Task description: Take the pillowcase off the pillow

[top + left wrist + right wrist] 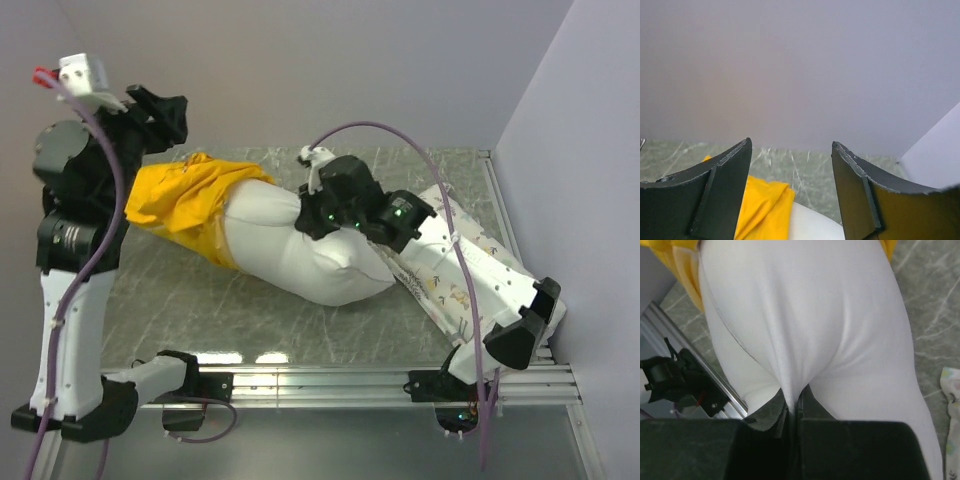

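The yellow pillowcase [180, 203] is bunched over the left end of the plain white pillow [300, 248], which lies across the middle of the table with most of its length bare. My right gripper [335, 215] is shut on a pinched fold of the pillow [805, 315], with the fabric squeezed between the jaws [795, 396]. My left gripper [165, 112] is open and empty, raised above and behind the pillowcase's left end. In the left wrist view the gripper [791, 143] is spread wide, with the pillowcase [762, 207] and the pillow [812, 225] below.
A white pillow printed with small animals [455, 268] lies at the right under my right arm; its corner shows in the right wrist view [951, 390]. An aluminium rail [330, 378] runs along the near edge. Walls close the back and right sides.
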You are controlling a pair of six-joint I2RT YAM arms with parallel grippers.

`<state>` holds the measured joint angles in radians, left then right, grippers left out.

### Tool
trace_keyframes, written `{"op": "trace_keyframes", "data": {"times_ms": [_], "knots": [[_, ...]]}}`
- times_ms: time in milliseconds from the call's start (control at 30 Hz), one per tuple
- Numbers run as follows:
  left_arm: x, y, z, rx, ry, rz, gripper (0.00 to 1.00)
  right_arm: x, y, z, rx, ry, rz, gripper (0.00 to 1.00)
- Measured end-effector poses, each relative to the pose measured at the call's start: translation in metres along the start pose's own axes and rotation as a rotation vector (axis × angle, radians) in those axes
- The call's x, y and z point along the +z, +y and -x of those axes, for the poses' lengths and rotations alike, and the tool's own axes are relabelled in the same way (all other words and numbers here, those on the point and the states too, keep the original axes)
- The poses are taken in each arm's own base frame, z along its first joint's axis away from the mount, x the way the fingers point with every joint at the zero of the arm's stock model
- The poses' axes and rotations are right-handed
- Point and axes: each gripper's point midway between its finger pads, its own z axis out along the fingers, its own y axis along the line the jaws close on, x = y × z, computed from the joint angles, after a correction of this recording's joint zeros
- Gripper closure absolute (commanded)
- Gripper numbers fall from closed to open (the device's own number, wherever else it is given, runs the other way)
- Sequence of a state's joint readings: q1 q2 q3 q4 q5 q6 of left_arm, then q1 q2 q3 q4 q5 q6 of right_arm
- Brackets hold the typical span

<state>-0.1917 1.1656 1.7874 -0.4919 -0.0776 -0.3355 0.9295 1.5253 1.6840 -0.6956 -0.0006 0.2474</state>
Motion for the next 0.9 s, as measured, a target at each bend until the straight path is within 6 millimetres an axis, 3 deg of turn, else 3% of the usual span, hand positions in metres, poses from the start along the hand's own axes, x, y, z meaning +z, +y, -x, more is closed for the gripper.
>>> {"op": "trace_keyframes", "data": {"times_ms": [67,167,267,333,467,567,733,767,900], "knots": [[-0.017,-0.002,0.013,-0.013,-0.049,-0.007,0.30,0.011,-0.026,-0.009,0.100,0.031,0.016,1.00],[-0.019,0.009,-0.012,-0.033,-0.017,0.020,0.28,0.038,-0.062,-0.036,0.238,0.093,0.027,1.00],[-0.011,0.031,-0.083,-0.052,0.124,0.080,0.27,0.060,-0.075,-0.051,0.351,0.112,0.085,1.00],[-0.008,0.051,-0.152,-0.065,0.268,0.131,0.25,0.065,-0.073,-0.049,0.383,0.098,0.131,1.00],[-0.023,0.076,-0.238,-0.087,0.457,0.197,0.24,0.069,-0.070,-0.043,0.411,0.076,0.182,1.00],[-0.032,0.080,-0.256,-0.110,0.481,0.210,0.22,0.073,-0.076,-0.041,0.447,0.077,0.208,1.00],[-0.031,0.067,-0.247,-0.134,0.428,0.165,0.18,0.076,-0.085,-0.036,0.480,0.065,0.235,1.00],[-0.028,0.064,-0.248,-0.136,0.426,0.157,0.08,0.076,-0.085,-0.035,0.483,0.063,0.239,1.00],[-0.023,0.058,-0.258,-0.131,0.448,0.146,0.02,0.077,-0.085,-0.035,0.485,0.061,0.244,1.00]]}}
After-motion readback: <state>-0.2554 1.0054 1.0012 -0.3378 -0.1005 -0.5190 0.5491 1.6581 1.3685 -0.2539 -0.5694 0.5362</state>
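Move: Some 36 cm below the raised left hand, about 8 cm ahead and 4 cm to its left, lies the bunched yellow pillowcase; the white pillow's middle is roughly 19 cm to that hand's right, 3 cm back and 37 cm down. The right hand already pinches the white pillow, whose middle is about 14 cm below it, 4 cm ahead and 2 cm right. From this hand the pillowcase is some 15 cm ahead, 21 cm left and 13 cm down. Dropping fast by about 26 cm, the left hand comes down to the pillowcase, its wrist tipping some 30 degrees downward and its already parted fingers opening almost fully around the bunched cloth; touch can't be made out. The right hand keeps its shut pinch on the white pillow and carries it down and forward, about 9 and 8 cm, turning its fingers more to the left. ##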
